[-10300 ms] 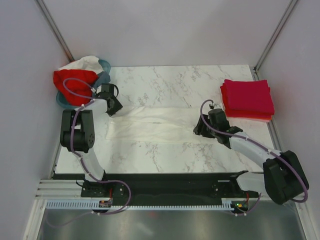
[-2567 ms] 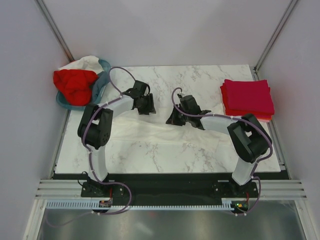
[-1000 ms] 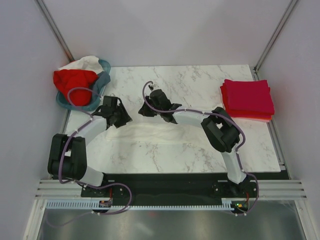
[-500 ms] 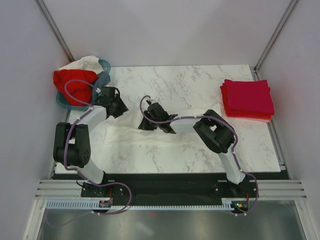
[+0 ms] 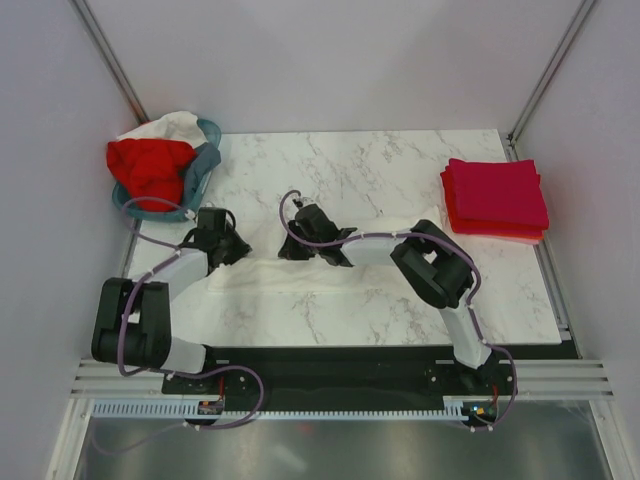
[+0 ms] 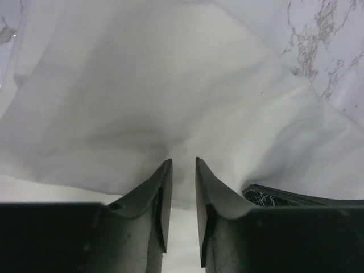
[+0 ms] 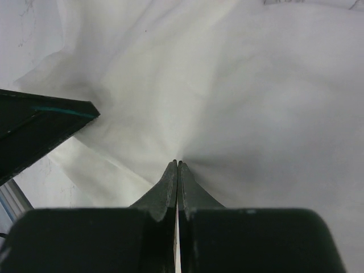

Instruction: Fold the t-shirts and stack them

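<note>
A large white t-shirt point(image 5: 265, 272) lies as a long folded band across the marble table point(image 5: 330, 170). My left gripper point(image 5: 230, 249) sits low over its left end. Its jaws stand narrowly apart, with a ridge of white cloth point(image 6: 170, 85) puckered up between the tips of the left gripper point(image 6: 182, 159). My right gripper point(image 5: 293, 244) is just to the right, its arm stretched across the shirt. The right gripper point(image 7: 177, 162) is shut on a pinch of the white cloth point(image 7: 239, 85), and creases run to its tips. A folded stack of red t-shirts point(image 5: 495, 198) lies at the right edge.
A teal basket point(image 5: 205, 165) at the far left corner holds a crumpled red shirt point(image 5: 150, 170) and a white one point(image 5: 170, 125). Grey walls close in the table on the left, right and back. A black bar point(image 5: 330, 362) runs along the near edge.
My left gripper has come from beside the basket toward the near side, onto the shirt's left end, and its jaws have narrowed. The right gripper has closed and moved in from near the red stack toward the middle of the shirt.
</note>
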Robot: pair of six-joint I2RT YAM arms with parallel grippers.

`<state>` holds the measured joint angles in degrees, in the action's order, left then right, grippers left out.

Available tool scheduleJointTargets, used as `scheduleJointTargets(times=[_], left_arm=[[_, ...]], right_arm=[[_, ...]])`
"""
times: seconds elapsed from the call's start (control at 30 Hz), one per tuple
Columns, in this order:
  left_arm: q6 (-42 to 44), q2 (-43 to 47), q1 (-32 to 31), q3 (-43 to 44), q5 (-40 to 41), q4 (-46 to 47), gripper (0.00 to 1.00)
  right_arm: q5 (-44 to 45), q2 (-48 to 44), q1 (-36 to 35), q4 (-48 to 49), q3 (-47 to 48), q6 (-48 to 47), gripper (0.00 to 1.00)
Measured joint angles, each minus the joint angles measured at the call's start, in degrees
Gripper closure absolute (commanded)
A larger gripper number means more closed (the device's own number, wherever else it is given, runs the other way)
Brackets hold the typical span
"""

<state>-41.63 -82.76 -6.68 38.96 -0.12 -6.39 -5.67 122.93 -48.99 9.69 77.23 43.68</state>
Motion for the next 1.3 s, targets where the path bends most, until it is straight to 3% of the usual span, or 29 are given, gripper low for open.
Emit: scheduleJointTargets(times=[0.1, 0.27, 0.5, 0.9, 1.1, 1.3], left_arm=[[-0.6, 3.3, 0.5, -2.7, 0.1, 2.3, 0.89], [-2.5, 4.2, 2.8, -6.6, 0.0, 6.1, 0.98], [-5.7, 1.6, 4.4, -9.0, -1.0, 10.3, 0.98], [-2.1, 17.6, 3.7, -7.7, 3.5, 0.0, 0.98], [-0.8, 14.2, 2.8, -2.3, 3.5, -1.2, 0.98], [-0.4, 0.8, 2.8, 8.1, 4.4, -4.5, 0.98]], right_arm=[[0.1, -0.1, 0.2, -0.3, -0.3, 0.0, 1.00], [0.2, -2.2, 1.0, -0.5, -2.9, -0.2, 1.00], [1.2, -11.5, 4.1, -1.0, -10.8, -1.2, 1.00], [17.4, -37.4, 15.3, -18.1, -23.4, -5.5, 1.00], [26.3, -42.8, 18.4, -27.7, -27.6, -4.7, 1.00], [29.6, -45.5, 19.8, -33.4, -29.8, -2.6, 1.00]])
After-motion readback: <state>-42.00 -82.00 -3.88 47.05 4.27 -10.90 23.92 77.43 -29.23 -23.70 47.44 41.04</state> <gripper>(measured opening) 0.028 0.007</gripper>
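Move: My left hand hovers just above the left part of the folded white t-shirt; the shirt's far-left corner is about 9 cm ahead, 7 cm to its left and 2 cm below. The basket of shirts stands some 25 cm ahead and 21 cm left of that hand. From my right hand, low at the same part, the shirt's right end lies roughly 40 cm to its right, about 1 cm ahead; the red stack is about 56 cm right and 17 cm ahead. I draw my shut right fingers a little way right, low along the shirt, then lift and sweep over it to its right end, some 33 cm in all, swinging the wrist clockwise. Meanwhile my left fingers close empty, dip onto the cloth while easing left, then rise clear about 8 cm and reach forward towards the far-left corner. ##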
